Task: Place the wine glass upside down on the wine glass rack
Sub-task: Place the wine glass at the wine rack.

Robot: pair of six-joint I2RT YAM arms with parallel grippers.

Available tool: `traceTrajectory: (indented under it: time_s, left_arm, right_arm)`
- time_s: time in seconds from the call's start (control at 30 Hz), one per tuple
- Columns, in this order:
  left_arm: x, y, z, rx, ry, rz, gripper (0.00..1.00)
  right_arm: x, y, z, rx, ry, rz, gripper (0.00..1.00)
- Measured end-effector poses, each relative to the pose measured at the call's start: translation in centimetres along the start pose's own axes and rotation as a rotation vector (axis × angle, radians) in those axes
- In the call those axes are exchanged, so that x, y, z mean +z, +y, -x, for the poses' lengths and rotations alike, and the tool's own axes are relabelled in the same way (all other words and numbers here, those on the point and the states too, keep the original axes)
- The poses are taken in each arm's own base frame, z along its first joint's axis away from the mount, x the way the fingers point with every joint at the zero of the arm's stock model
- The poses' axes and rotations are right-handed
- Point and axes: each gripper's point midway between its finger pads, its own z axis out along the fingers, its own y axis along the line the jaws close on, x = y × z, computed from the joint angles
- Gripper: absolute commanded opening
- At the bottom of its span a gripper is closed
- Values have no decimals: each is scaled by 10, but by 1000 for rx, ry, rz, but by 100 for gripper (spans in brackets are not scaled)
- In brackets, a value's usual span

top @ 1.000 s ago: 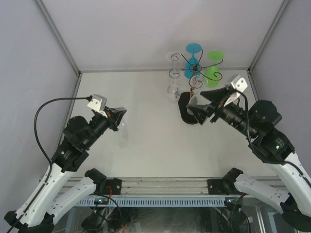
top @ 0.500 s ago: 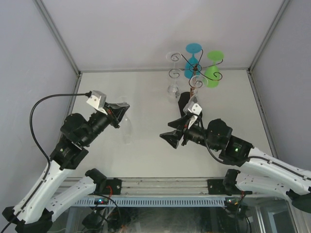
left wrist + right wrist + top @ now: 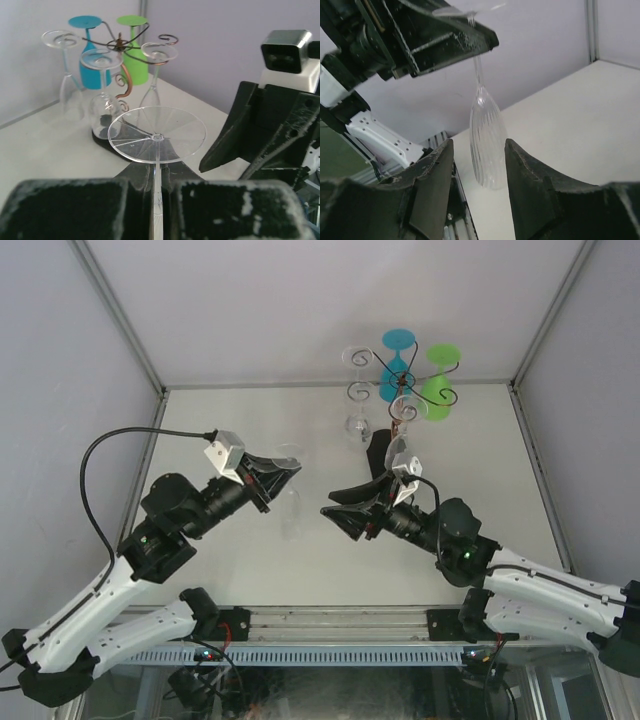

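Observation:
A clear wine glass [image 3: 292, 508] hangs upside down, foot up and ribbed bowl down, over the table's middle. My left gripper [image 3: 272, 478] is shut on its stem [image 3: 157, 200], just under the round foot [image 3: 157, 135]. From the right, my right gripper [image 3: 342, 516] faces the glass. In the right wrist view the bowl [image 3: 487, 150] shows between the open fingers [image 3: 432, 180], with a gap on each side. The wine glass rack [image 3: 401, 388], a dark wire stand with spiral arms on a black base [image 3: 378, 456], stands at the back right, behind the foot in the left wrist view [image 3: 120, 47].
On the rack hang a blue glass [image 3: 396, 362], a green glass [image 3: 438, 385] and clear glasses [image 3: 355, 400], all upside down. Grey walls with metal posts close the back and sides. A rail with both arm bases [image 3: 330, 625] runs along the near edge.
My left arm carried the glass right, toward the table's middle. My right arm swung left, away from the rack, until its fingers pointed at the bowl, still short of it, and they narrowed.

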Motion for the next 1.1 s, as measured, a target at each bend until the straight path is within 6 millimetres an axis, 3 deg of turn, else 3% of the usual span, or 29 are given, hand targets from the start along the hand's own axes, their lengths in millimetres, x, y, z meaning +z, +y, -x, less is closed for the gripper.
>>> traceTrajectory:
  time_s: [0.17, 0.43, 0.9, 1.1]
  left_arm:
    - [2, -18, 2, -2, -11, -77, 0]
    - [8, -35, -3, -5, 3, -163, 0]
    - [12, -55, -14, -12, 41, -253, 0]
    - [11, -58, -14, -13, 43, -268, 0]
  right_arm:
    - [10, 5, 12, 43, -63, 28, 40]
    - [23, 8, 1, 82, -47, 71, 35]
    - [30, 18, 21, 58, -89, 107, 23]
    - [37, 14, 11, 59, -61, 102, 19]
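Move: The left gripper holds the upside-down wine glass by its stem; the open right gripper waits about 9 cm to its right, 5 cm back and 6 cm lower. From the right gripper the glass is 9 cm left and 5 cm ahead, its middle about level. The rack is some 22 cm ahead of the right gripper, 12 cm right and 10 cm lower; its nearest clear glass hangs about 18 cm ahead, 10 cm right, 6 cm lower. Bring the two grippers together for a handover: carry the held glass about 5 cm right and 4 cm back with the left, turning it some 15 degrees clockwise and keeping the stem pinched. Meanwhile ease the right about 3.5 cm left and rise overall by 2 cm, narrowing its half-open fingers around the glass just below the left fingertips, without shutting them. ##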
